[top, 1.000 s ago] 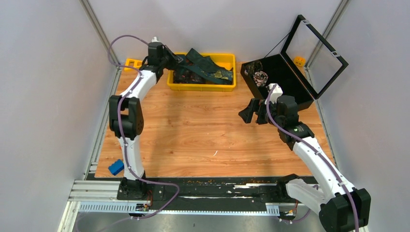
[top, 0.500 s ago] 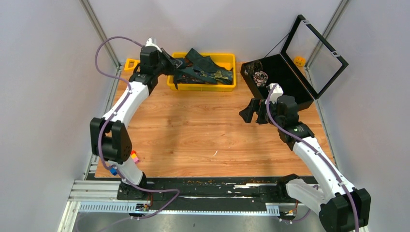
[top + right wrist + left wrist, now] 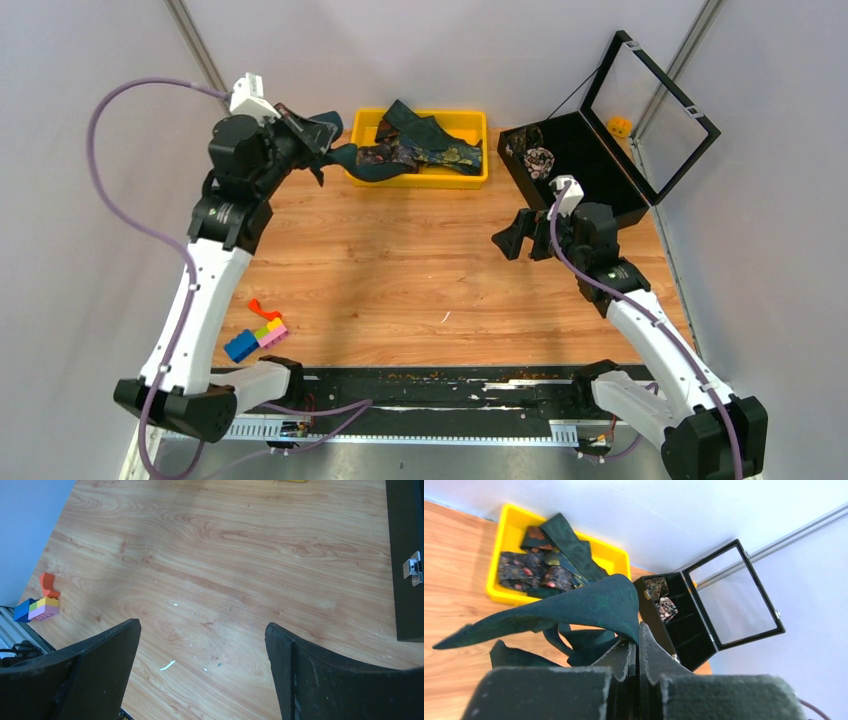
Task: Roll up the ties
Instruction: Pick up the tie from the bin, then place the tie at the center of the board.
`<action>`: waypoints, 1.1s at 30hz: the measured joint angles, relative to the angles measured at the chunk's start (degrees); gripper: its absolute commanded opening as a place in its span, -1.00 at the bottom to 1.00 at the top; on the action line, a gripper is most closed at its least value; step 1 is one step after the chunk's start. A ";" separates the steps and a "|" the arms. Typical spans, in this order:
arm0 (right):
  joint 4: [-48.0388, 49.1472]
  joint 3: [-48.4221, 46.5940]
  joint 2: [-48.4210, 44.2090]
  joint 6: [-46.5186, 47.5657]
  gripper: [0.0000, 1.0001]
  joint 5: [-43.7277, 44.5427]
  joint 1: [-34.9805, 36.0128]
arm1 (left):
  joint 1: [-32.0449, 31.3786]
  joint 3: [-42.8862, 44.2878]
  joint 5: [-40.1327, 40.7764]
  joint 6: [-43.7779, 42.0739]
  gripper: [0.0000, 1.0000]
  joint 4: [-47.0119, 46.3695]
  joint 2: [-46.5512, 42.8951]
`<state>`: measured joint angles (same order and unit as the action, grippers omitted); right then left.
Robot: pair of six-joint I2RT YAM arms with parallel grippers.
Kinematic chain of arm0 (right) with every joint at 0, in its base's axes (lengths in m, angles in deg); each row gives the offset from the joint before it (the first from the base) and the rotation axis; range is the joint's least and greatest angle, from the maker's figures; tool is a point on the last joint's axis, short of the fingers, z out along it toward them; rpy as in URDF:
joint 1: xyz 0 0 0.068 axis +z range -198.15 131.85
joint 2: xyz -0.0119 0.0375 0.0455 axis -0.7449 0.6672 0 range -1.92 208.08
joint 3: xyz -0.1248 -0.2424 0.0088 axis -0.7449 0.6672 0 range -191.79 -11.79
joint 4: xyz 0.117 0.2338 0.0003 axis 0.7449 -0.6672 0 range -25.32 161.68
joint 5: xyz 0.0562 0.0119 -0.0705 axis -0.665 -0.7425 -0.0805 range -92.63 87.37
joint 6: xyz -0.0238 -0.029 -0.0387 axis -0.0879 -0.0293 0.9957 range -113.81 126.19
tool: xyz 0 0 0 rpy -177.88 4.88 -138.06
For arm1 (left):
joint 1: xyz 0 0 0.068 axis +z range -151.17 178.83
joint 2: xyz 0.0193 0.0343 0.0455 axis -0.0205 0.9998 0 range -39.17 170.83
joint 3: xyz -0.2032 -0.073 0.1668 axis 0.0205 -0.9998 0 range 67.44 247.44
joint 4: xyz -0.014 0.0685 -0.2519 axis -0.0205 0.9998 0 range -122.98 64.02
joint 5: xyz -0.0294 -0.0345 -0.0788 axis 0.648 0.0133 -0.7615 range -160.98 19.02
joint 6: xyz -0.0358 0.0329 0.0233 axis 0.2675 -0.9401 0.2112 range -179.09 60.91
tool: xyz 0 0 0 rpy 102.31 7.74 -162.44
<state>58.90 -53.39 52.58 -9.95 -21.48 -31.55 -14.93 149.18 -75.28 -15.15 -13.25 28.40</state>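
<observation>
My left gripper (image 3: pixel 303 130) (image 3: pixel 638 632) is shut on a plain dark teal-green tie (image 3: pixel 345 155) (image 3: pixel 574 605), held up above the table's back left. The tie trails from the jaws back into the yellow tray (image 3: pixel 470 175) (image 3: pixel 506 530), where more ties (image 3: pixel 425 145) (image 3: pixel 539 567), teal and dark floral, lie in a heap. My right gripper (image 3: pixel 512 235) (image 3: pixel 202 640) hangs open over bare wood at the right, nothing between its fingers.
A black case (image 3: pixel 575 160) (image 3: pixel 674 625) with its clear lid raised stands at the back right; rolled patterned fabric lies in its compartments. Coloured toy bricks (image 3: pixel 257 336) (image 3: pixel 37 607) sit near the front left edge. Grey walls enclose the table.
My left arm has swung up and to the left, drawing the teal tie out of the tray. The right arm has barely moved.
</observation>
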 measured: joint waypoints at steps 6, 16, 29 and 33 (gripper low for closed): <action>0.66 0.00 -0.22 0.22 0.95 -0.15 0.00 | -0.04 7.15 5.27 -9.55 -1.00 11.80 -5.92; 0.68 0.00 -0.22 0.57 0.95 -0.15 0.00 | -0.04 23.91 13.44 -23.10 -1.00 27.04 -10.32; 0.68 0.00 -0.17 1.07 0.95 1.16 0.00 | -3.26 8.68 9.70 -24.30 -1.00 26.62 -11.67; 0.68 0.00 0.35 1.07 0.95 1.95 -0.02 | -12.63 -2.91 15.82 -21.84 -1.00 25.40 -10.64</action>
<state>59.58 -53.39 52.93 -8.88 -19.54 -31.57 -27.56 146.27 -59.45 -36.98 12.15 17.75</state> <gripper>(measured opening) 0.975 0.011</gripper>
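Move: The left gripper already holds the green tie, high up; the open middle of the table, where there is room to lay it, is about 8 cm back, 18 cm to the right and some 41 cm below. The yellow bin lies roughly 25 cm ahead and 18 cm to the right, 38 cm below; the toy bricks are 25 cm back, 13 cm left and 41 cm down. From the right gripper, that open middle is level, about 15 cm left and 18 cm below. Keep the left fingers shut on the tie and swing it back away from the bin, climbing and drifting left, about 14 cm back and 12 cm up. Then reverse smartly: plunge nearly 20 cm down while easing right and a little forward over the table. Roll the wrist some 30 degrees on the way, left side rising. ##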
